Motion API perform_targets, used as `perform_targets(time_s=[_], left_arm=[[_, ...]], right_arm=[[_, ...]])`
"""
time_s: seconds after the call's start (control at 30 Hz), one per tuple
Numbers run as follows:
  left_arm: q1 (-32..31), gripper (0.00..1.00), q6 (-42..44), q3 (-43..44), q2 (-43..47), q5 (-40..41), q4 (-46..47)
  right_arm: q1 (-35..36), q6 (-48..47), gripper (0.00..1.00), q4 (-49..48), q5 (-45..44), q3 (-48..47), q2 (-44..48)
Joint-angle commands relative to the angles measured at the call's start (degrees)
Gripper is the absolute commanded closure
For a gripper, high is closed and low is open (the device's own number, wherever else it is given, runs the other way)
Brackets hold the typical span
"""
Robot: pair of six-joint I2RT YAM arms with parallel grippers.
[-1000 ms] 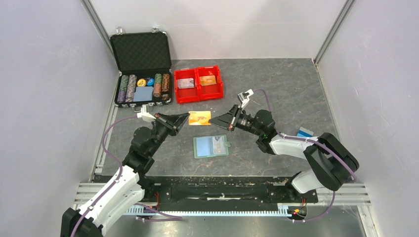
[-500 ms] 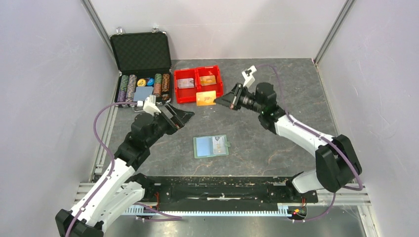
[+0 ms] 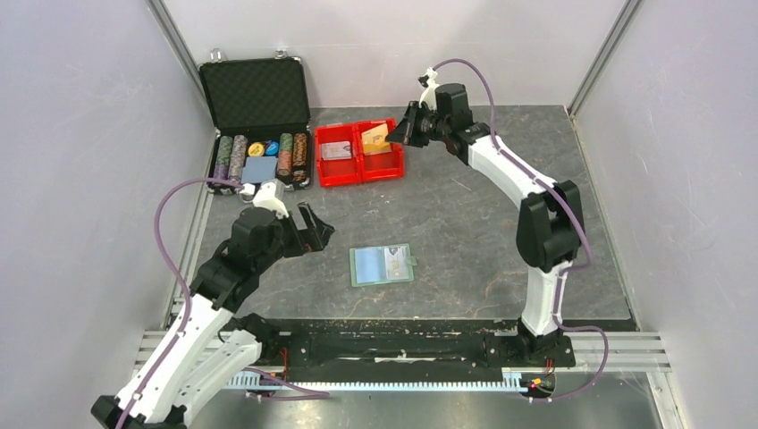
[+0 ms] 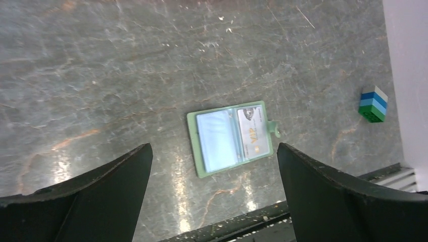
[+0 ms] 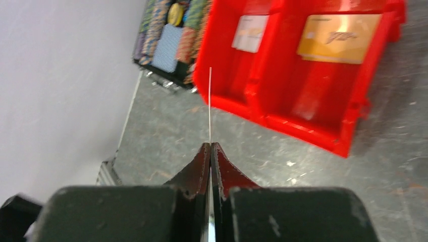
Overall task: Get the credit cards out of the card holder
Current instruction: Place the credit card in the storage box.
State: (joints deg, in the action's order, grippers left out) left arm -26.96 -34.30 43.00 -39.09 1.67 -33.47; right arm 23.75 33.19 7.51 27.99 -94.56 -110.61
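The card holder [image 3: 383,264] lies open on the table, also in the left wrist view [image 4: 232,138]. Its left pocket looks empty; a whitish card [image 4: 251,133] with print sits in its right pocket. My right gripper [image 3: 400,134] is shut on an orange card [image 3: 376,134], held edge-on [image 5: 210,106] over the red bin [image 3: 357,179]. My left gripper [image 3: 315,230] is open and empty, above the table to the left of the holder [image 4: 213,151].
The red bin [image 5: 303,126] holds a whitish card [image 5: 251,33] in its left compartment and an orange card [image 5: 338,38] in its right. A black poker-chip case [image 3: 257,125] stands open at the back left. A blue-green block [image 4: 373,103] sits at the right.
My right gripper has carried the orange card from above the holder back to the red bin. My left gripper let go of the card and drew back to the left, open.
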Motion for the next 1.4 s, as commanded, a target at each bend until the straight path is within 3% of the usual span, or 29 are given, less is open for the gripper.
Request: perform_targets(time_s=[0.0, 0.43, 1.37], left_arm=[[0.2, 0.00, 6.2, -0.2, 4.4, 5.9, -3.4], [0.2, 0.00, 6.6, -1.5, 9.8, 9.2, -4.4], [0.1, 0.00, 6.4, -1.9, 10.6, 10.4, -4.3]], right_arm=[[-1.6, -3.8, 1.00, 6.3, -3.9, -9.6, -7.1], [-2.0, -3.7, 1.00, -1.1, -10.2, -19.6, -21.2], [-1.9, 3.0, 0.98, -13.6, -8.2, -21.1, -30.8]])
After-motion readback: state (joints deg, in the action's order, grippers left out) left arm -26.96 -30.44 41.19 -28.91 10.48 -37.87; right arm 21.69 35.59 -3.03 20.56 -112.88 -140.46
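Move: My right hand already pinches the orange card by its edge. The right compartment of the red storage box lies about 14 cm ahead, 2 cm left and 19 cm below that hand; the yellow card in it is some 18 cm ahead, 3 cm left, and the white card in the left compartment 17 cm ahead, 14 cm left. The card holder is about 16 cm back, 2 cm left. From my left hand the right compartment is roughly 34 cm ahead, 12 cm right, 17 cm lower. I sink my right hand about 14 cm while reaching some 12 cm forward, quick at first and then easing, to bring the gripped orange card down over the storage box's right compartment. The wrist swings about 10 degrees clockwise and my fingers keep their pinch. My left hand, empty and wide open, drifts a few centimetres farther left and then waits. ##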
